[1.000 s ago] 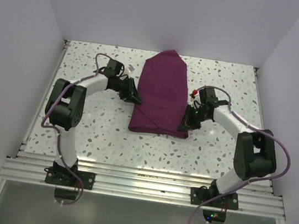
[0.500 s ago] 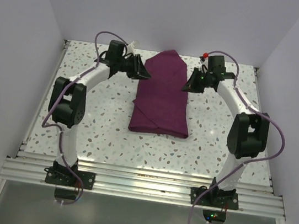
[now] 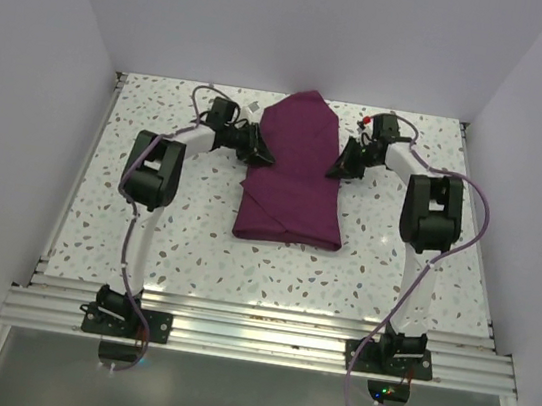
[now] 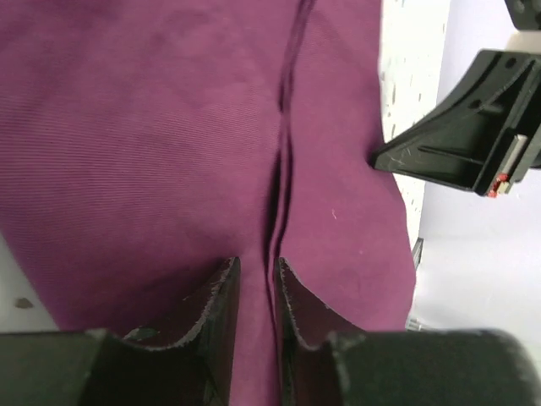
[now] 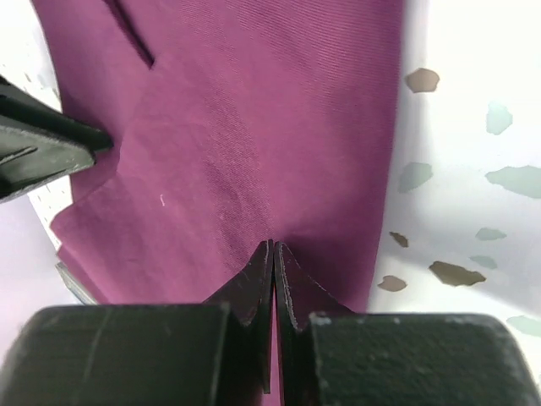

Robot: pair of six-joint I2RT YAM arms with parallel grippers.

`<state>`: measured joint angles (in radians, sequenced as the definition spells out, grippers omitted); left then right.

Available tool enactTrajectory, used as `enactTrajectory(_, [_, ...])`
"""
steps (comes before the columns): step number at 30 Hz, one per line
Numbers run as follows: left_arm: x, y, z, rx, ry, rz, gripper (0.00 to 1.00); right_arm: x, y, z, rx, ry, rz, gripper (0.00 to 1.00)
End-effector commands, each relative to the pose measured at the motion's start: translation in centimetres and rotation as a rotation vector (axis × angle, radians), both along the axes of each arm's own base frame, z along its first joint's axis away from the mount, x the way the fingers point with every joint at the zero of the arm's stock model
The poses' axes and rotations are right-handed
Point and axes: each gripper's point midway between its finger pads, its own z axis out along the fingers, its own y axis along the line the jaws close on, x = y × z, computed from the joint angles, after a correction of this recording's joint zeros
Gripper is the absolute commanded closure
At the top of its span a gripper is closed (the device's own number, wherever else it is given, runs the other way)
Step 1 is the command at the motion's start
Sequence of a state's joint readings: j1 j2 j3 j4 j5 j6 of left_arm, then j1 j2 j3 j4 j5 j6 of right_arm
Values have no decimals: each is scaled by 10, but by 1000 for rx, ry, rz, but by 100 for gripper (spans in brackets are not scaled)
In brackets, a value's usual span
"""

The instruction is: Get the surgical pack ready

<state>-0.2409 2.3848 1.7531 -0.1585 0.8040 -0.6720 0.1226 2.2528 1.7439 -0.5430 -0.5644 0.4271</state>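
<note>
The surgical pack [image 3: 294,186] is a deep purple cloth folded into a long bundle, pointed at its far end, lying mid-table. My left gripper [image 3: 263,154] rests on the cloth's left edge about halfway along its length. Its jaws stand a narrow gap apart in the left wrist view [image 4: 256,264], over a fold seam of the cloth [image 4: 152,127]. My right gripper [image 3: 337,169] is shut, its tips [image 5: 273,245] pressed against the cloth [image 5: 254,127] just inside its right edge. Each wrist view shows the opposite gripper across the cloth.
The speckled white table [image 3: 166,229] is enclosed by pale walls on the left, far and right sides. Aluminium rails [image 3: 252,337] carrying the arm bases run along the near edge. Purple cables loop from both arms.
Both grippers moved from the pack's middle and lower sides farther up along it, then down onto its middle. The pack itself has kept its shape and place.
</note>
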Motion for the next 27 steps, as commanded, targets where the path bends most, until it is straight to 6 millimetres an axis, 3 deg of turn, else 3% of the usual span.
enactTrajectory(1, [17, 12, 4, -24, 11, 39, 75, 4, 0, -2, 23, -17, -7, 99])
enactTrajectory(7, [9, 34, -26, 0, 111, 74, 77, -10, -13, -34, -28, 69, -48, 99])
enactTrajectory(13, [17, 45, -25, -6, 100, 79, 75, -9, -19, -42, -39, 95, -54, 99])
enactTrajectory(24, [35, 46, -1, -40, 36, 99, 73, 27, -5, 11, 59, -23, -105, 98])
enactTrajectory(27, [39, 50, -2, -45, 41, 117, 73, 33, -4, 12, 60, -40, -109, 98])
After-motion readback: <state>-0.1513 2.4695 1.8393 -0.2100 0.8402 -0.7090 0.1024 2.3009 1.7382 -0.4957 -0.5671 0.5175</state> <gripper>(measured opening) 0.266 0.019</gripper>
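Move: The drape's left edge is about 5 cm left of the left hand, level with it and some 3 cm lower; the folded flap's corner is about 8 cm back and 6 cm left, and the open far flap's middle 13 cm ahead and 10 cm right. From the right hand, the drape's right edge is about 3 cm to the right, 3 cm below, and the far flap 14 cm ahead, 12 cm left. Left hand sinks, sweeps about 4 cm left towards the drape's edge, then forward; right dips about 3 cm. ##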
